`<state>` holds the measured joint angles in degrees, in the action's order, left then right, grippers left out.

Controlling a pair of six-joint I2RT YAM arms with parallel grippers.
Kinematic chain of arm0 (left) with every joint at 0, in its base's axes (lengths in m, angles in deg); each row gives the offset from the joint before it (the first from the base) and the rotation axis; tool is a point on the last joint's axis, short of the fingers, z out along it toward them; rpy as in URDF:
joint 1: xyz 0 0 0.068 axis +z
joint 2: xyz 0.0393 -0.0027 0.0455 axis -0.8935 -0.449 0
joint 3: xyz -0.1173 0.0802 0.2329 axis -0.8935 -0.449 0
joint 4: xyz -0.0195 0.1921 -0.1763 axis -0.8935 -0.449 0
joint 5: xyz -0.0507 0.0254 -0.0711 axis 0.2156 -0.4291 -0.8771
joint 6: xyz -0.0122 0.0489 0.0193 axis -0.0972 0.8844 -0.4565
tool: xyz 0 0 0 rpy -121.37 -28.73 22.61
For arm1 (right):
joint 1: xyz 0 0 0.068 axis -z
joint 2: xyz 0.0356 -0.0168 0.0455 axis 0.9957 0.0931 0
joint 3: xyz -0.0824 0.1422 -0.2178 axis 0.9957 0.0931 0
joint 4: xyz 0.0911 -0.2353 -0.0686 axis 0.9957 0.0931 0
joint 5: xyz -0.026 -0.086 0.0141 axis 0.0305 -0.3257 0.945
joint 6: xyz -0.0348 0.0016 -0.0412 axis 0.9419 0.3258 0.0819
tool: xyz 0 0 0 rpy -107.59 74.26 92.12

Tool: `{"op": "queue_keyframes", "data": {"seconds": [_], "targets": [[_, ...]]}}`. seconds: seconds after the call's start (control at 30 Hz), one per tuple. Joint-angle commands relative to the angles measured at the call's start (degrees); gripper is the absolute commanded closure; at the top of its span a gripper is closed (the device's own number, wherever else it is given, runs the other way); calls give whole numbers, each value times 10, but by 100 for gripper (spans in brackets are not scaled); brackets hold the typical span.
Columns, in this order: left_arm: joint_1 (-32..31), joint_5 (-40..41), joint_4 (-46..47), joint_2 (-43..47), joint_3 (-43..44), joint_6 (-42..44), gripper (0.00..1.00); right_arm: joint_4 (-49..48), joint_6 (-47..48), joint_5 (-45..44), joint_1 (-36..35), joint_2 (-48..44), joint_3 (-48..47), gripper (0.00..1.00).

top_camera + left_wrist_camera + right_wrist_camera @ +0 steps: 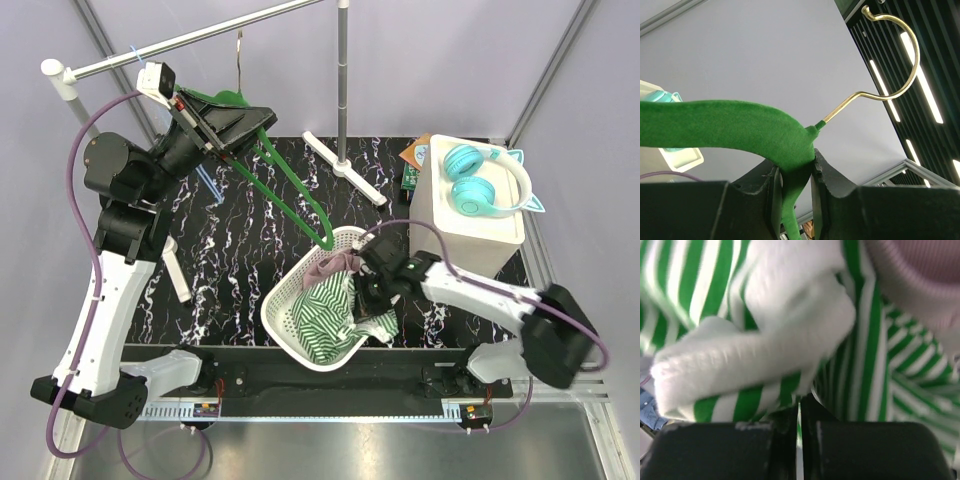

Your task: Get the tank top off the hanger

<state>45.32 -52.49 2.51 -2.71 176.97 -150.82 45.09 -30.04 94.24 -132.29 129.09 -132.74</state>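
Observation:
The green velvet hanger (290, 185) is held high at the back left, its arm slanting down to the basket's far rim. My left gripper (262, 118) is shut on the hanger (740, 127) just below its brass hook (890, 60), with the jaws pressed on both sides of the neck (796, 167). No cloth shows on the hanger. The green-and-white striped tank top (330, 315) lies bunched in the white basket (275, 315). My right gripper (365, 295) is down in the basket, shut on a thin fold of the striped tank top (865, 365), with cloth between its jaws (800, 412).
A pinkish garment (335, 265) lies in the basket behind the tank top, and a white fuzzy fold (765, 340) sits on the stripes. A clothes rail (190, 40) and its upright pole (343, 80) stand at the back. A white box with teal headphones (480, 180) stands at right.

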Motion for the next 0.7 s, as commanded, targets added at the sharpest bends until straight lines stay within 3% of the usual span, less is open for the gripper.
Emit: {"op": "queue_keyframes", "data": {"seconds": [0.0,0.1,0.23,0.33,0.43,0.47,0.67], "targets": [[3,-23,34,5,5,-3,100,-88,10,-28,-1,149,-57,98],[3,-21,24,10,9,0,100,-79,41,-11,-8,256,-124,97],[2,-16,11,22,6,3,100,-43,67,-37,-18,294,-152,95],[3,-13,-1,30,3,13,100,-28,70,-66,-18,260,-135,81],[3,-8,-1,36,-14,17,100,13,73,-81,-17,213,-134,62],[3,-7,0,36,-24,17,100,24,75,-83,-18,189,-138,52],[2,-14,13,12,-22,25,100,141,70,-88,-17,80,-227,18]]}}
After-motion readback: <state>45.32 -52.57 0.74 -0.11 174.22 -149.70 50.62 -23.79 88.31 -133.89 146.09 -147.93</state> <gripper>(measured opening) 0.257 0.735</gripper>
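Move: The basket that the right hand is taking the striped tank top to has its middle about 6 cm to that hand's left, level with it front to back, and some 6 cm below. The pink tank top already in it lies roughly 7 cm ahead and 6 cm left, about 6 cm down. From the left hand, the basket is around 8 cm back, 10 cm to the right and some 55 cm below. Still pinching the striped tank top, the right hand pushes it down about 6 cm into the basket while going some 5 cm left and 4 cm forward, fingers tipping roughly 10 degrees steeper. At the bottom the fingers spread wide and let go, and the hand backs out some 5 cm upward, drifting right. ##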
